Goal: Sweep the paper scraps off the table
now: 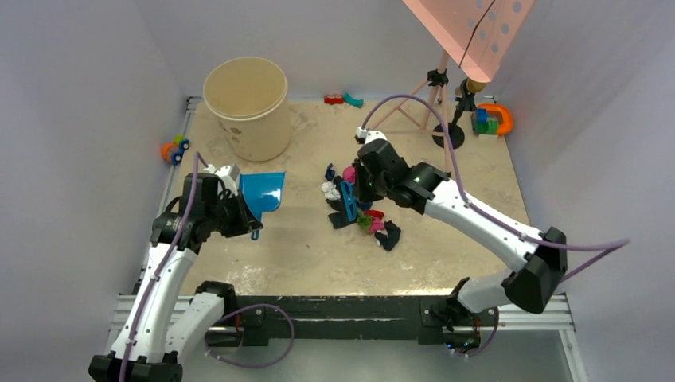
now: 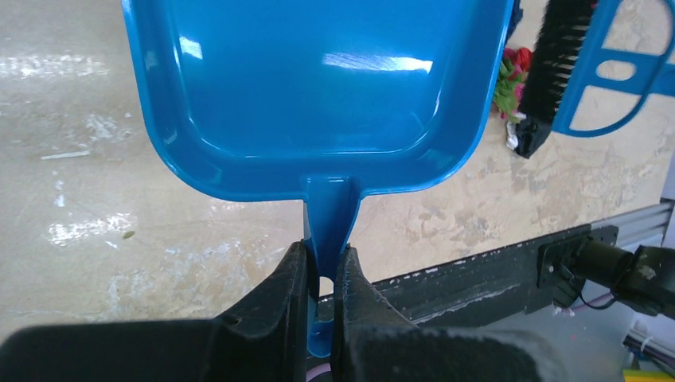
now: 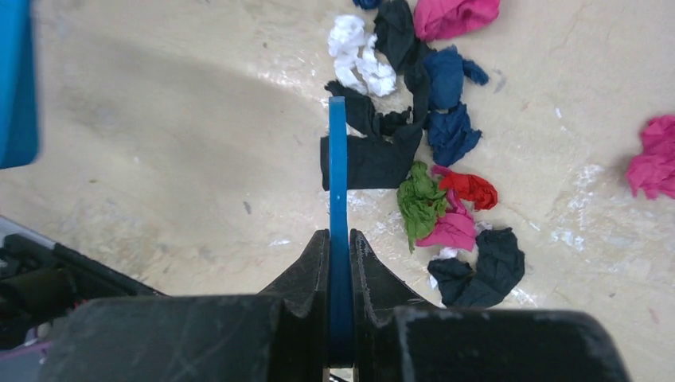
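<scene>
The paper scraps [image 1: 362, 208] lie in a loose pile near the middle of the beige table [image 1: 302, 255]: black, navy, pink, red, green and white wads, seen close in the right wrist view [image 3: 422, 151]. My left gripper [image 1: 239, 208] is shut on the handle of the blue dustpan [image 1: 261, 191], left of the pile; the pan [image 2: 318, 87] is empty and its mouth faces the back of the table. My right gripper [image 1: 362, 187] is shut on the blue hand brush [image 1: 349, 199], whose handle [image 3: 338, 199] runs edge-on from the jaws [image 3: 339, 239] to the scraps. The brush bristles [image 2: 549, 64] show beside some scraps [image 2: 509, 76].
A tall beige bucket [image 1: 247, 107] stands at the back left. Small toys lie by the left rail [image 1: 173, 149] and at the back edge [image 1: 342, 99]. A pink stand [image 1: 434, 95] and colourful blocks [image 1: 492, 119] occupy the back right. The black front rail [image 1: 342, 306] borders the near edge.
</scene>
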Action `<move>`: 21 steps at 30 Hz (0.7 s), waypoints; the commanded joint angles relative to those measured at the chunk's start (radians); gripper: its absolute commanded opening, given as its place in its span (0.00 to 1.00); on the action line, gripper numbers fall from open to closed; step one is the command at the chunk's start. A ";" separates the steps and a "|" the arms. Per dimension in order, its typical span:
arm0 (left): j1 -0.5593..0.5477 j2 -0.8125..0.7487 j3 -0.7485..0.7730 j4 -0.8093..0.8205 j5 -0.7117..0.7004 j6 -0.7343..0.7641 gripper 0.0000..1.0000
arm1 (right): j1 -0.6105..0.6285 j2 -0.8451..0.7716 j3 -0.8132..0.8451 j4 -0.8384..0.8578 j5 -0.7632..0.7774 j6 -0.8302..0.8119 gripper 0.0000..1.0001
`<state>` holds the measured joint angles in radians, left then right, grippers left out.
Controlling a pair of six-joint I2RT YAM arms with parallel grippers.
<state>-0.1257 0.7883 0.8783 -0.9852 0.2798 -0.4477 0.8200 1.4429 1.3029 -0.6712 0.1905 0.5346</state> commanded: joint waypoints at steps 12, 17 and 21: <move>-0.479 0.218 0.076 -0.008 -0.133 -0.005 0.00 | -0.014 -0.068 0.118 -0.334 0.746 -0.062 0.00; -0.689 0.360 0.092 -0.067 -0.231 -0.005 0.00 | -0.142 -0.036 0.058 -0.245 0.659 -0.195 0.00; -0.746 0.393 0.087 -0.042 -0.208 -0.026 0.00 | -0.203 0.053 0.057 -0.201 0.685 -0.278 0.00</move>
<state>-0.8307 1.1694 0.9375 -1.0222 0.0971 -0.4530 0.6685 1.4406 1.3609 -0.9394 0.8093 0.3691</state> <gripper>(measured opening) 0.123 0.081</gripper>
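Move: The lone pink scrap lies about 16 cm right of the right hand and 6 cm ahead, some 18 cm below. Beneath this hand's brush are the blue scraps, about 4 cm ahead and level sideways; the green-red clump is 4 cm right and 2 cm back, the curled black scrap 8 cm right and 6 cm back. From the left hand, the heap's flat dark cloth is about 24 cm right, 7 cm ahead and 17 cm down. Brush and dustpan both stay gripped, clear of the scraps. The right hand carries the brush some 17 cm right and slightly forward towards the lone pink scrap, arching up about 8 cm then sinking, its wrist swinging the fingers from left-pointing to right-pointing. The left hand swings right, back and down, turning the dustpan about 35 degrees clockwise towards the heap. ##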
